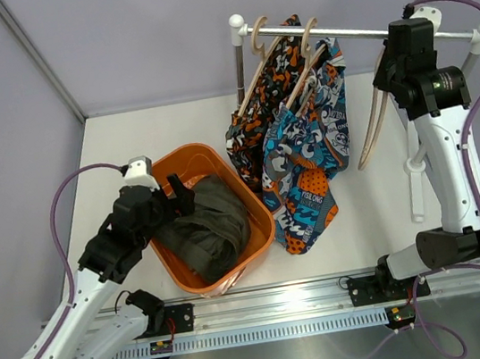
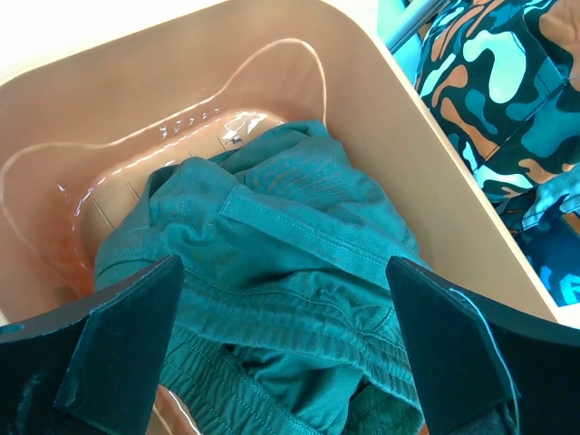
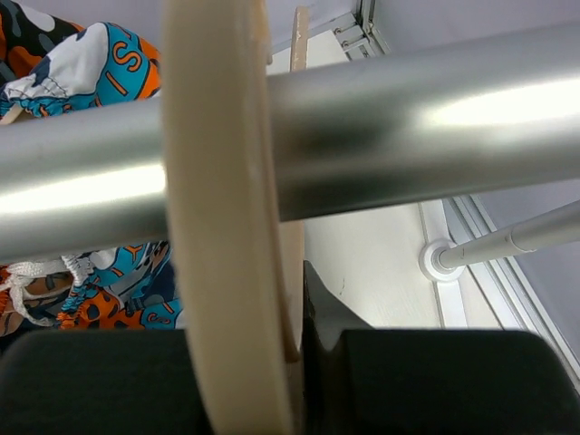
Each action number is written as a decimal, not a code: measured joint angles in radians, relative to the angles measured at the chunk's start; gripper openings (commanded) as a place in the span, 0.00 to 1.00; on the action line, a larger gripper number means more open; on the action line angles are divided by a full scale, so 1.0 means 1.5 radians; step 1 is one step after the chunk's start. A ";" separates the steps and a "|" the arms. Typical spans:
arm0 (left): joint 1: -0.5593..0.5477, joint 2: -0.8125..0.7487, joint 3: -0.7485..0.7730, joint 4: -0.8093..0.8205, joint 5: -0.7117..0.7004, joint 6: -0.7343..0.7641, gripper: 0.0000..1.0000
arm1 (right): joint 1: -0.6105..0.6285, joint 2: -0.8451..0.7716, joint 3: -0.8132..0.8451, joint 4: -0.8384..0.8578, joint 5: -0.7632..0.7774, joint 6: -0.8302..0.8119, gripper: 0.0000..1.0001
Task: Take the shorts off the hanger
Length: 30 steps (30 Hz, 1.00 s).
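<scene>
The dark olive-green shorts [image 1: 206,225] [image 2: 290,208] lie crumpled in the orange basket [image 1: 191,153] [image 2: 435,172]. Just above them my left gripper [image 1: 179,193] [image 2: 283,272] is open, with nothing between its fingers. The orange-black-white blotch shorts [image 1: 254,119] and the blue-orange-white swirl shorts [image 1: 311,169] [image 3: 72,63] hang on wooden hangers from the metal rail [image 1: 363,33] [image 3: 408,127]. At the rail's right end my right gripper [image 1: 393,53] [image 3: 299,344] is shut on an empty wooden hanger [image 1: 375,128] [image 3: 222,227], whose hook lies over the rail.
The rack's upright post [image 1: 241,62] stands behind the basket. The other post's white foot [image 1: 416,180] lies on the table by the right arm. Grey walls close in the table on three sides. The hanging shorts reach down beside the basket's right wall.
</scene>
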 measured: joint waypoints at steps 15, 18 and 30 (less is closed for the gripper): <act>0.000 0.000 0.000 -0.001 0.003 0.000 0.99 | -0.006 -0.054 -0.038 -0.082 0.026 0.012 0.49; 0.000 -0.001 0.000 -0.002 0.004 0.000 0.99 | -0.006 -0.068 -0.038 -0.094 0.041 0.012 0.51; 0.000 -0.006 0.000 -0.006 0.007 0.003 0.99 | -0.006 -0.146 0.057 -0.157 -0.002 0.025 0.53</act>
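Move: The right gripper still pinches the empty hanger just under the rod; the rod spot for its hook is directly overhead, about 5 cm up. The blue shorts hang some 15 cm to this hand's left, level in depth and about 15 cm lower; the rod's white end cap is roughly 15 cm to its right, 2 cm nearer and 5 cm above. From the left gripper the rod spot is around 50 cm right, 14 cm ahead and 20 cm up. Open the right gripper to about half so the pads free the hanger at the rod, and draw the hand straight back some 10 cm. Dip a couple of centimetres early on to slip out from beneath the rod, then climb in the last part of the retreat to finish about 5 cm above the starting height. ##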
